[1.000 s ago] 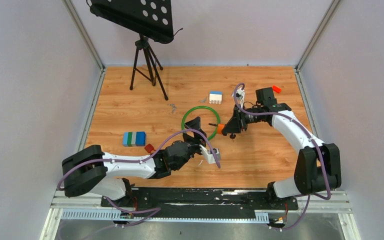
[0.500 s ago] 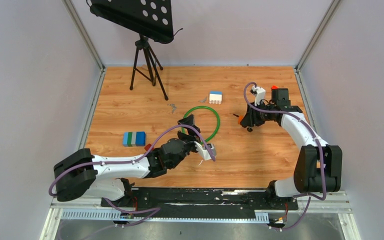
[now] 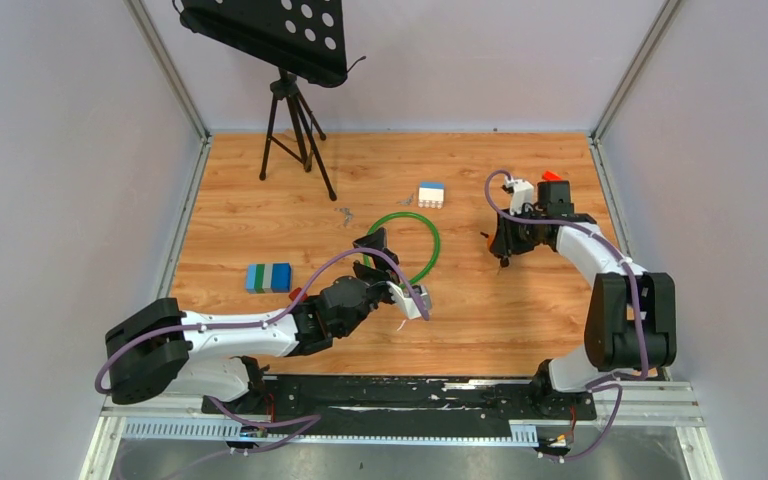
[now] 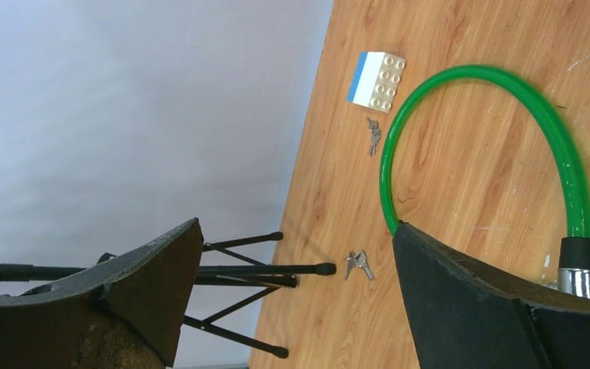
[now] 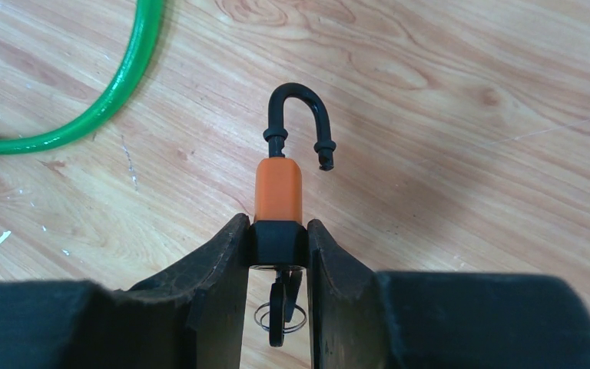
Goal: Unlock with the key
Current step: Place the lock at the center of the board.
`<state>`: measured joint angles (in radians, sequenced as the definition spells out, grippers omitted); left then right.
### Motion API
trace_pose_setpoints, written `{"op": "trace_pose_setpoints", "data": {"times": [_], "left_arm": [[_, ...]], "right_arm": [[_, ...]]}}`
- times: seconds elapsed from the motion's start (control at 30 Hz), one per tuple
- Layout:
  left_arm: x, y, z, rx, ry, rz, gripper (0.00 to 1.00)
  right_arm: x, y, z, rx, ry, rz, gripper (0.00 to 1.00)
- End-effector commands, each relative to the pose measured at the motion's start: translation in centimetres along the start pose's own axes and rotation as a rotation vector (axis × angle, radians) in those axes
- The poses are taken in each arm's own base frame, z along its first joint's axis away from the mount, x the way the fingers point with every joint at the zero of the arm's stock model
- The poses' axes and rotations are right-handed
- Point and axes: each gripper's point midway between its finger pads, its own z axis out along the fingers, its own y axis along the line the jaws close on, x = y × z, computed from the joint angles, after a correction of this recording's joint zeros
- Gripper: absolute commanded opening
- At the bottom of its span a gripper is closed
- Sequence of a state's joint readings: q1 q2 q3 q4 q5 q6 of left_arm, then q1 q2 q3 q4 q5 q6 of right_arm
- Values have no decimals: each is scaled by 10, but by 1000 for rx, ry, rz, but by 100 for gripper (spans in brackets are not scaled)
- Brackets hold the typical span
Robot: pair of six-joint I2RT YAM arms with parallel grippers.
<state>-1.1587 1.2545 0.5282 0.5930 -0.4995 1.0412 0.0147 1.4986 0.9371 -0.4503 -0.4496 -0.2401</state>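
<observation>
My right gripper [image 5: 276, 231] is shut on the black base of an orange padlock [image 5: 278, 191]. The padlock's black shackle [image 5: 299, 115] is swung open, its free end out of the body. A key [image 5: 280, 307] on a wire ring hangs from the padlock's underside between my fingers. In the top view the right gripper [image 3: 505, 240] hovers right of the green cable loop [image 3: 427, 237], apart from it. My left gripper [image 3: 397, 272] stands wide open near the cable's lower end. The left wrist view shows the left gripper [image 4: 296, 227] holding nothing, with the cable's metal tip [image 4: 580, 280] beside one finger.
One small bunch of loose keys [image 4: 359, 264] [image 4: 372, 136] lies left of the cable, another behind it. A white and blue block [image 3: 431, 194] sits behind it, a blue and green block [image 3: 268, 277] at the left. A black tripod [image 3: 295, 130] stands at the back left.
The right gripper has carried the padlock rightward, off the green cable. The left gripper has opened wide and drawn back a little to the left.
</observation>
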Motion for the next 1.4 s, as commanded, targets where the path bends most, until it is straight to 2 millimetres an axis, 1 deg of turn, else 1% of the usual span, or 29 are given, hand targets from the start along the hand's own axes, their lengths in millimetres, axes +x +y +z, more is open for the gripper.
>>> {"op": "trace_pose_setpoints", "data": {"times": [0.0, 0.23, 0.37, 0.7, 0.8, 0.93, 0.97, 1.07, 1.17, 1.27, 1.37], "left_arm": [[-6, 16, -1, -53, -13, -59, 100], [-8, 21, 0, -48, -4, -72, 100], [-9, 25, 2, -45, 12, -78, 100], [-20, 32, 9, -29, 8, -114, 100], [-20, 31, 12, -25, 13, -114, 100], [-21, 30, 13, -18, 14, -121, 100], [-21, 29, 13, -11, 14, -124, 100], [-23, 28, 12, 8, 11, -140, 100], [-25, 26, 10, 34, 7, -155, 100], [-26, 30, 8, 38, 8, -163, 100], [-25, 32, 6, 40, 10, -167, 100]], "right_arm": [[-5, -7, 8, 19, -19, 17, 0], [6, -7, 16, 6, 19, 38, 0], [11, -4, 19, -15, 34, 51, 0], [28, 6, 33, -105, 97, 96, 0], [29, 9, 35, -129, 109, 108, 0], [28, 7, 40, -153, 132, 123, 0], [29, -2, 38, -147, 133, 153, 0], [30, -11, 42, -174, 141, 219, 0], [31, -17, 50, -214, 166, 283, 0], [34, -21, 58, -244, 197, 331, 2], [34, -28, 64, -258, 213, 364, 5]]}}
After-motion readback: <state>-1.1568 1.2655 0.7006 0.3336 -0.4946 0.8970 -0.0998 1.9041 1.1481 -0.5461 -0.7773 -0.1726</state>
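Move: The right hand already holds the orange padlock, its black shackle open and keys dangling. The bare board it is being lowered to lies about 7 cm below and some 3 cm ahead and 3 cm left. The green cable loop's middle is about 25 cm left and 2 cm ahead; the white-and-blue block is some 17 cm left and 15 cm ahead. From the left hand, that spot is roughly 8 cm ahead, 27 cm right and 19 cm down. Still pinching the padlock by its body with unchanged fingers, the right hand sinks about 4 cm towards the board, drawing back slightly on the way. Then it stays low, eases some 3 cm forward and tilts roughly 25 degrees in all, swinging the fingers and lock round to point more to the left. ##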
